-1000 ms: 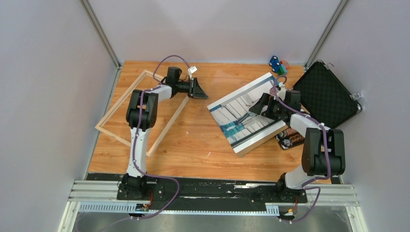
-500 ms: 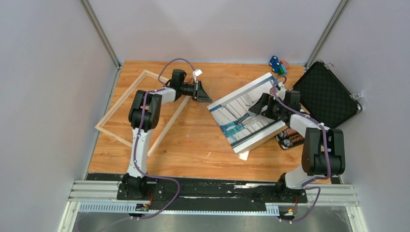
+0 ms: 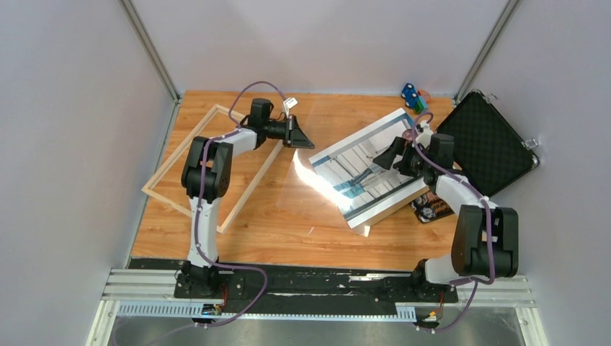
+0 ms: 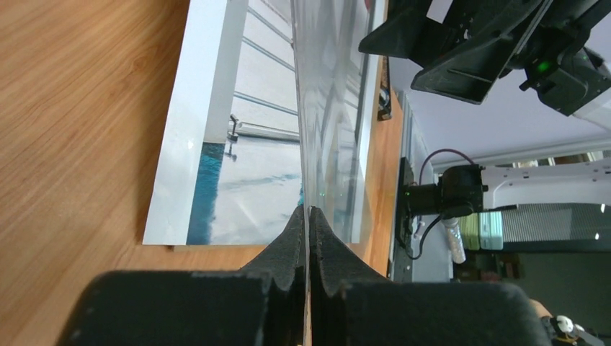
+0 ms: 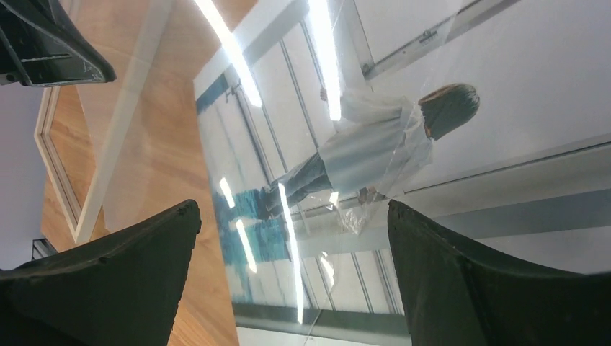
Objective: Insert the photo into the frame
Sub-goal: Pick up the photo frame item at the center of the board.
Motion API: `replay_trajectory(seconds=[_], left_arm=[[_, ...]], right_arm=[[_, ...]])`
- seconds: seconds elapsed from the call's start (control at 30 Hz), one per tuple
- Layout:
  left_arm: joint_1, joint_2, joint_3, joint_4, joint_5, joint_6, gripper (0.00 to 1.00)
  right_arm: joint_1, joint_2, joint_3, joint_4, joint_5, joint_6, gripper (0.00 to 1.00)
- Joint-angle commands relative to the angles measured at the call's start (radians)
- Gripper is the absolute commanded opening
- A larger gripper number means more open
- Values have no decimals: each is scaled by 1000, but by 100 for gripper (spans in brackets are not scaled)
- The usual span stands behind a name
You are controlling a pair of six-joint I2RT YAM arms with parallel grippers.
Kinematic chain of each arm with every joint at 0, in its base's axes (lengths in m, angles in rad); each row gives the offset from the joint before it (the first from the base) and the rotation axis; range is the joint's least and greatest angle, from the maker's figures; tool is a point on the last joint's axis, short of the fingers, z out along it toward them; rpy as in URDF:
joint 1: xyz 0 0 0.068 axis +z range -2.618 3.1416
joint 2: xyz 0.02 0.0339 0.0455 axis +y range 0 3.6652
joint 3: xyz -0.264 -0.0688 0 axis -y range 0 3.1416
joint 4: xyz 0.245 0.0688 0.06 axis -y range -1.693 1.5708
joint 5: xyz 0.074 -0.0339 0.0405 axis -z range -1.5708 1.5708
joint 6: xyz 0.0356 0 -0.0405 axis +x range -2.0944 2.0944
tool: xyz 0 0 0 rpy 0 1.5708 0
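Note:
The photo (image 3: pixel 367 176), a white-bordered print of a person on pale steps with teal water, lies tilted right of the table's centre. A thin clear sheet (image 4: pixel 324 108) rises from its left side and stands edge-on in the left wrist view. My left gripper (image 4: pixel 308 209) is shut on that sheet's edge, left of the photo (image 4: pixel 245 144). Glare marks the sheet (image 3: pixel 306 171) in the top view, below my left gripper (image 3: pixel 302 141). My right gripper (image 5: pixel 292 209) hangs open over the photo (image 5: pixel 360 144), holding nothing. The pale wooden frame (image 3: pixel 167 167) lies flat at the left.
An open black foam-lined case (image 3: pixel 486 140) sits at the back right, with a small colourful object (image 3: pixel 413 96) beside it. A dark item (image 3: pixel 431 207) lies by the photo's right corner. A pale corner (image 3: pixel 364 230) sticks out under the photo's near edge. Walls close three sides.
My left gripper has closed on the clear sheet's edge, and the sheet now tilts up off the photo, throwing glare. My right gripper has risen slightly and stays open.

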Motion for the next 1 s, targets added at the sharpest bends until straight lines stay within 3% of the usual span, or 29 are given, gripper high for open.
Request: replay_trajectory(seconds=[0.0, 0.13, 0.27, 0.53, 0.6, 0.97], left_arm=[[49, -116, -54, 199, 3, -140, 0], [73, -162, -114, 286, 38, -217, 0], [82, -202, -194, 495, 83, -397, 0], [88, -162, -250, 1301, 170, -988, 0], [88, -155, -248, 1377, 176, -1066, 0], [88, -218, -311, 1371, 177, -1050, 0]], right_arm=[[-14, -114, -8, 27, -35, -30, 100], [-18, -157, -22, 28, -65, -43, 100], [-19, -147, -25, 35, -108, -39, 100], [-21, -115, -44, 88, -186, -40, 100], [-21, -114, -50, 108, -204, -40, 100], [-32, -162, -82, 207, -344, -23, 100]])
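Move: The left hand already pinches the clear sheet by an edge, just above the table. From it the wooden frame's middle lies about 29 cm left and 6 cm back, some 5 cm below; the photo's middle is about 17 cm right and 7 cm back, 3 cm below. From the open right hand the sheet's middle is some 14 cm left, about level ahead and 5 cm below; the photo's middle is 5 cm left, 2 cm back, 8 cm below. Still pinching the clear sheet's edge between shut fingers, the left hand hoists it some 12 cm. It goes up and left at first, then steeply up and back, away from the photo, while the fingers tip up about 20 degrees. The right hand stays wide open over the photo, rises about 4 cm, then eases left and back, turning slightly counter-clockwise. ##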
